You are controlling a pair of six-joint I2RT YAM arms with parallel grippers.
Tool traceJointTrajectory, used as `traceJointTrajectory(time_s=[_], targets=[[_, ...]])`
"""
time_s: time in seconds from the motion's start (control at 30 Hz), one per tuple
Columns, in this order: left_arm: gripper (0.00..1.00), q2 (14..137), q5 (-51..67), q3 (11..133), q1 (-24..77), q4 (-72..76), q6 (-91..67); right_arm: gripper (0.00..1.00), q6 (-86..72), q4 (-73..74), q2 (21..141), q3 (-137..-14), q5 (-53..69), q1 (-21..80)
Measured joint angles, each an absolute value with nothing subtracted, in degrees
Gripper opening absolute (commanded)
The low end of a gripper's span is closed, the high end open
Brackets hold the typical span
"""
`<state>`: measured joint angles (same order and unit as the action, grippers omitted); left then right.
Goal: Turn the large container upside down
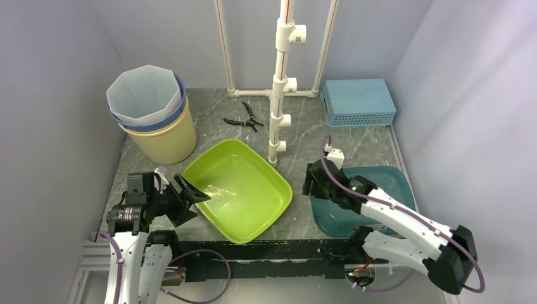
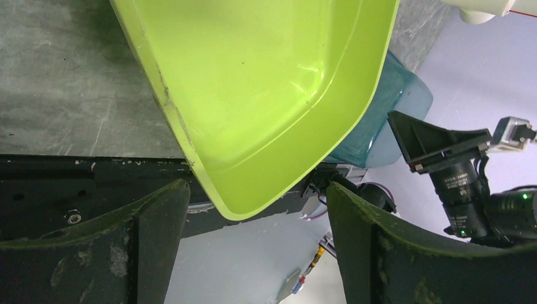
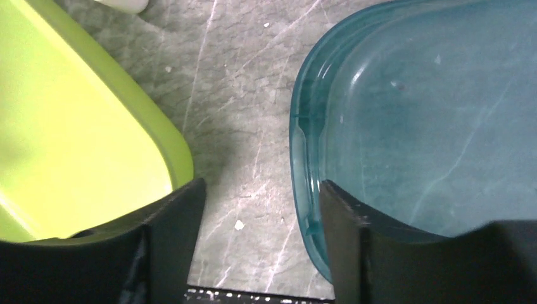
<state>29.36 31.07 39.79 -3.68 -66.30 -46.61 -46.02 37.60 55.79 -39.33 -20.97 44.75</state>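
Observation:
The large lime-green tub (image 1: 240,189) sits upright, open side up, in the middle of the table. It also shows in the left wrist view (image 2: 266,95) and the right wrist view (image 3: 69,145). My left gripper (image 1: 190,199) is open at the tub's left rim. In the left wrist view the left gripper (image 2: 253,253) has the tub's rounded corner between its spread fingers; I cannot tell if they touch. My right gripper (image 1: 315,180) is open and empty. It hangs over the bare strip between the green tub and a smaller teal tub (image 3: 430,126), as the right wrist view shows (image 3: 259,234).
The teal tub (image 1: 380,196) lies at the right under my right arm. A yellow bucket with a white liner (image 1: 152,114) stands back left. Black pliers (image 1: 244,117), a white pipe stand (image 1: 282,82) and a blue perforated box (image 1: 358,101) are at the back. Walls close in.

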Motion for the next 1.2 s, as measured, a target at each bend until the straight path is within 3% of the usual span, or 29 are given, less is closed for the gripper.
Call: traceJointTrajectory(time_s=[0.07, 0.2, 0.63, 0.97, 1.2], targets=[[0.84, 29.4, 31.1, 39.8, -3.7, -66.3, -46.6, 0.85, -47.9, 39.8, 52.6, -39.4, -21.0, 44.8], [0.84, 29.4, 31.0, 39.8, -3.7, -66.3, -46.6, 0.91, -53.2, 46.6, 44.9, -40.1, -23.3, 44.8], [0.84, 29.6, 31.0, 39.8, -3.7, -66.2, -46.6, 1.0, -83.2, 73.1, 25.8, -42.5, -36.0, 44.7], [0.84, 29.8, 31.0, 39.8, -3.7, -66.2, -46.8, 1.0, -95.3, 78.5, 26.2, -41.2, -38.3, 44.7], [0.84, 29.9, 31.0, 39.8, -3.7, -66.0, -46.8, 1.0, -101.4, 80.0, 35.5, -41.2, -40.1, 44.7]])
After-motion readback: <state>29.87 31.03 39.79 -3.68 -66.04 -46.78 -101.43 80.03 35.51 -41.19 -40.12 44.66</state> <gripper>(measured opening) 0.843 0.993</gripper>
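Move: The middle of the teal container, which I have already let go of, lies about 17 cm to the right of my right hand, some 3 cm back and 8 cm below. The lime container is about 22 cm to that hand's left and 2 cm ahead. The foot of the white pipe stand is about 15 cm ahead and 11 cm left. From my left hand, the teal container is some 50 cm right, 4 cm ahead and 13 cm lower. I swing my empty right hand to the right and back, about 12 cm and 6 cm, from beside the teal container's left rim to over its near-left part. It first rises about 5 cm, then sinks some 3 cm, turning about 50 degrees clockwise while the fingers spread fully open, touching nothing that I can see. ##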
